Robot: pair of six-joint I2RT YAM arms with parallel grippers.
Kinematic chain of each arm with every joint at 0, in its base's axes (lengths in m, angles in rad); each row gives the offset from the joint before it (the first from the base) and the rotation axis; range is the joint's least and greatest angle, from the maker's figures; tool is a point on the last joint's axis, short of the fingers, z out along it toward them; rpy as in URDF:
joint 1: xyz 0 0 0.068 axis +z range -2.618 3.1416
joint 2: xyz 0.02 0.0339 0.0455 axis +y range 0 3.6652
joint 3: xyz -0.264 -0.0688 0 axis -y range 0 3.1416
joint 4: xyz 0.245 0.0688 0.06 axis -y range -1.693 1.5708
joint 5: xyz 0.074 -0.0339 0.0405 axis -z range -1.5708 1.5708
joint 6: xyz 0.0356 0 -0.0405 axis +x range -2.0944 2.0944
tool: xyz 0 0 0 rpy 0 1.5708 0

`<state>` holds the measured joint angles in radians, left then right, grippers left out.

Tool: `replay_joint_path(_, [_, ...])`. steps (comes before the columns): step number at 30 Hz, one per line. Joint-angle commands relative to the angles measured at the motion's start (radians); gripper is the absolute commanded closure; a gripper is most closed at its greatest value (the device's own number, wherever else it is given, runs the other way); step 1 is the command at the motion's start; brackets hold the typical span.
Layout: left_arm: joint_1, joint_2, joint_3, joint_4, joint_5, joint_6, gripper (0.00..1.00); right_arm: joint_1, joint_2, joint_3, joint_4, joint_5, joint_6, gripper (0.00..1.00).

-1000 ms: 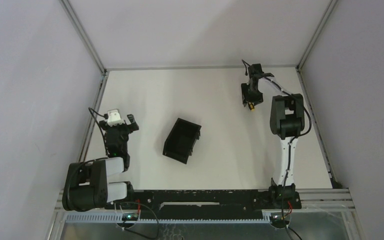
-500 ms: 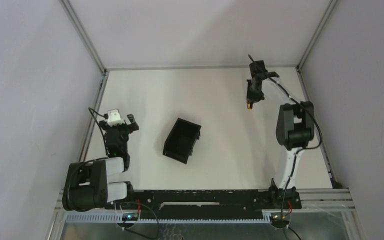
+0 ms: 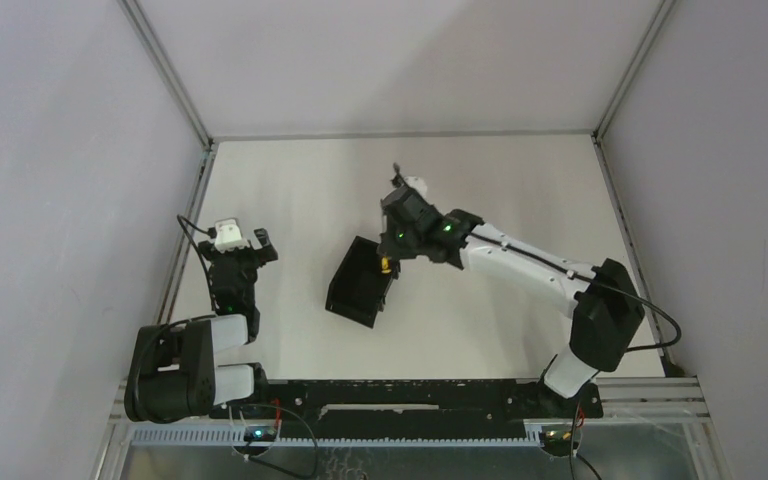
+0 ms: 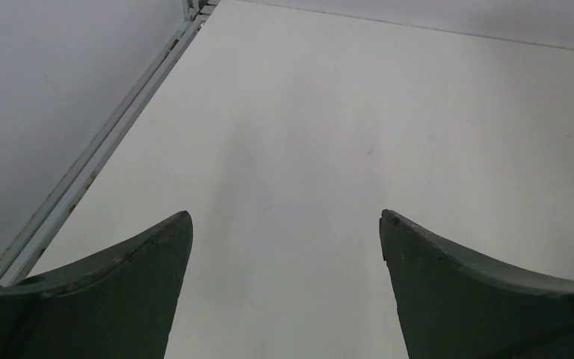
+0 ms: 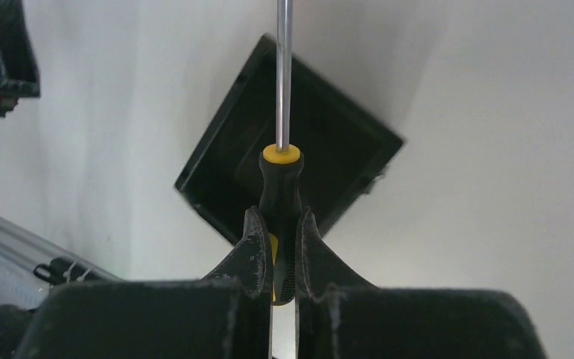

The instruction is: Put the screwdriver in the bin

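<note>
My right gripper (image 5: 278,217) is shut on the screwdriver (image 5: 281,185), clamping its black-and-yellow handle, and the slim metal shaft points to the top of the right wrist view. Below it lies the black bin (image 5: 340,153), open top up, with the shaft crossing over its inside. From above, the right gripper (image 3: 390,252) hangs over the right rim of the bin (image 3: 358,290), and a yellow bit of the screwdriver (image 3: 384,266) shows. My left gripper (image 3: 243,245) rests open at the left of the table, and in its own view the left gripper (image 4: 285,224) has nothing between its fingers.
The metal frame rail (image 4: 112,138) runs along the table's left edge close to the left gripper. Grey walls close in the table on three sides. The right arm (image 3: 530,265) stretches across the table's right half.
The right gripper shut on the screwdriver at the far right of the table, then carried it left and nearer until it hangs over the bin. The left arm has not moved.
</note>
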<state>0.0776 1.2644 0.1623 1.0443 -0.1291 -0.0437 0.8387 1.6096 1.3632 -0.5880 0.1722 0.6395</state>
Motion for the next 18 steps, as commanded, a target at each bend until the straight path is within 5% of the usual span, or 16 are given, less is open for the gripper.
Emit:
replay_joint_path(1, [-0.006,-0.007,0.025,0.023,-0.01,0.019,0.0,0.085,0.03,-0.003,0.091,0.058,0.11,1.0])
replay_joint_path(18, [-0.007,-0.007,0.025,0.024,-0.01,0.019,0.0,0.278,0.167,-0.003,0.098,0.246,0.278,1.0])
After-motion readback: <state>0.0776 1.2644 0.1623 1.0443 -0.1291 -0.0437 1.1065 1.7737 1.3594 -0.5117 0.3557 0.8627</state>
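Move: The right hand holds the screwdriver by its handle, and the black bin it is being taken to lies with its middle about 6 cm to the left, roughly 2 cm back and some 13 cm below. From the idle left hand the bin is about 26 cm to the right, 7 cm back and 8 cm lower. Nothing else stands near the bin. Right hand, keeping its grip on the screwdriver, swings about 8 cm left while drawing back and sinking over the bin. ##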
